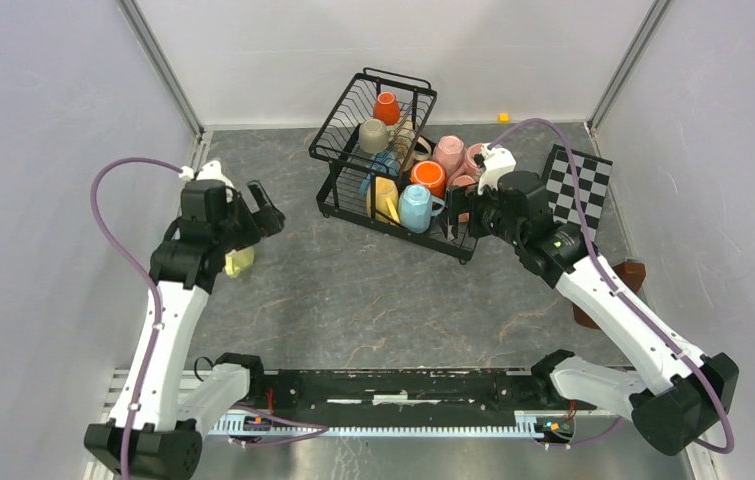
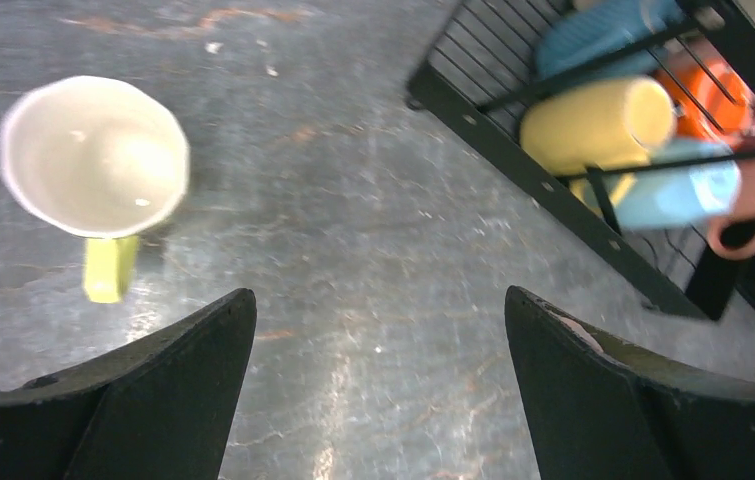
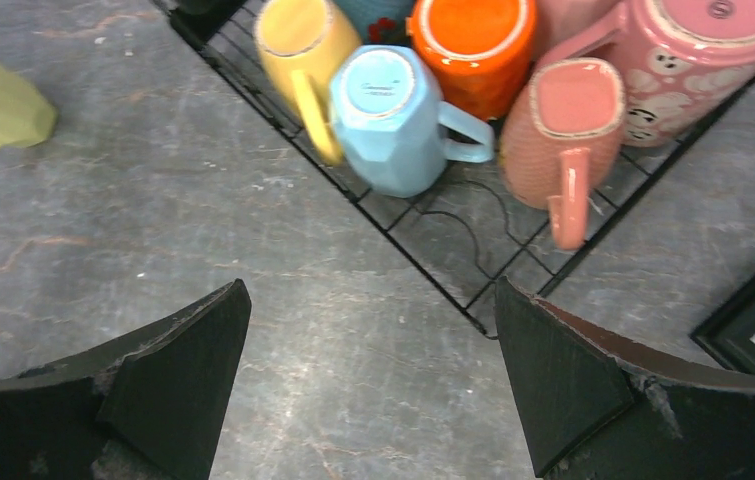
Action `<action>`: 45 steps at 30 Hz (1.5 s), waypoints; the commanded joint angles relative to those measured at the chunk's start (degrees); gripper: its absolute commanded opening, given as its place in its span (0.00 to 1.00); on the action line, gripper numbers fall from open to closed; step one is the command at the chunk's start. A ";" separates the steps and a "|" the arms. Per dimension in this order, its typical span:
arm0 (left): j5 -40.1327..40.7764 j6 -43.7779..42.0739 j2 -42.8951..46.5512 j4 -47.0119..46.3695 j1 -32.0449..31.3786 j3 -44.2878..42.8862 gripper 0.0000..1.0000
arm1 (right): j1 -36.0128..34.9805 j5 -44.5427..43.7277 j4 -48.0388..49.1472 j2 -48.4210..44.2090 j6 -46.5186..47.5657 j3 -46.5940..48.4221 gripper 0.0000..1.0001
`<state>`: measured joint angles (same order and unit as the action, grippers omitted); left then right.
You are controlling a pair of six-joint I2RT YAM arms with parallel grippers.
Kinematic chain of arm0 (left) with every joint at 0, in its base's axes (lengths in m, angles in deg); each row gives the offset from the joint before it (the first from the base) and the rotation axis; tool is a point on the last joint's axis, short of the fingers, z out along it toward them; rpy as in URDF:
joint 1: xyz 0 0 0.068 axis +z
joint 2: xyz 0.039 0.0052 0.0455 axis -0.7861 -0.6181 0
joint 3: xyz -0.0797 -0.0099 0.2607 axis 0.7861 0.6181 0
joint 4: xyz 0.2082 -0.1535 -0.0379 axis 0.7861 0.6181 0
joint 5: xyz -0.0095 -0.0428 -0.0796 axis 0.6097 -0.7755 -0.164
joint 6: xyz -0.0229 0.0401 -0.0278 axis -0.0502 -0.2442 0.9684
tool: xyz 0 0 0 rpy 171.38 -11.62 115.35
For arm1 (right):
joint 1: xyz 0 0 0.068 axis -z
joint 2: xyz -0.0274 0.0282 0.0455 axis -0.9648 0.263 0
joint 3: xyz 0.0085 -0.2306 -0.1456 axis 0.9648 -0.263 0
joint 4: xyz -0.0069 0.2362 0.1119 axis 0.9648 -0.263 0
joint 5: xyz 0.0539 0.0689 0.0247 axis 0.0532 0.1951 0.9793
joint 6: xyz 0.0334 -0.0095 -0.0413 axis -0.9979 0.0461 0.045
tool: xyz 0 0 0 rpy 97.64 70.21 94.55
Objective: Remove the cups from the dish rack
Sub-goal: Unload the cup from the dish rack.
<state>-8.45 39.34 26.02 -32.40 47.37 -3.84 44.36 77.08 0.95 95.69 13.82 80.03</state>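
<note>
The black wire dish rack [image 1: 336, 113] stands at the back centre of the table. It holds several cups: an orange one [image 1: 386, 107] and a beige one [image 1: 373, 135] in the upper basket, and yellow [image 1: 385, 198], light blue [image 1: 416, 207], orange [image 1: 428, 177] and pink [image 1: 449, 155] ones below. A pale yellow cup [image 1: 239, 262] stands upright on the table under my left arm, with its mouth [image 2: 93, 155] up. My left gripper [image 2: 378, 294] hangs open and empty to the right of it. My right gripper [image 3: 370, 284] is open and empty, just off the rack's near corner [image 3: 408, 240], facing the light blue cup [image 3: 393, 120].
A black-and-white checkered board [image 1: 578, 185] lies right of the rack. A brown object [image 1: 623, 285] sits by the right wall, partly behind my right arm. A small orange piece [image 1: 503, 117] lies at the back wall. Grey walls close in both sides.
</note>
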 commanded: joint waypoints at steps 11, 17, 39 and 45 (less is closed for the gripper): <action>-11.27 1.84 11.35 -1.56 -21.28 7.09 1.00 | 4.83 -6.95 7.32 6.21 7.98 -3.91 0.98; -10.07 1.99 10.10 -4.13 -28.85 7.74 1.00 | 8.34 -4.63 10.74 12.03 11.86 -4.48 0.98; -4.73 5.81 -0.09 -12.92 -42.76 6.75 1.00 | 12.74 -0.10 10.38 32.07 22.52 5.70 0.70; -3.38 6.75 0.23 -12.57 -42.77 7.17 1.00 | 12.75 -0.08 9.87 33.77 23.52 6.04 0.52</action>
<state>-13.96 43.54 26.07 -42.94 4.82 4.00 56.92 76.71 10.11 129.04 35.56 84.09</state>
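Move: The pink cup at the rack's near right corner stands about 15 cm ahead of the right hand, 5 cm to its right and some 18 cm below. The light-blue cup is about 11 cm to the left of it and 3 cm nearer; the orange cup 8 cm to its left and 4 cm farther out; the big pink cup 5 cm to its right and 8 cm beyond. From the left hand, the pink cup lies roughly 16 cm ahead and 45 cm to the right. Down and forward, drifting right, the right hand sinks about 16 cm towards the pink cup, tipping its fingers some 20 degrees steeper; late on it eases forward almost level, then dips again as the fingers close to about half, one either side of the handle. The left hand swings right and back, away from the yellow cup it had set down, turning clockwise with fingers open. ##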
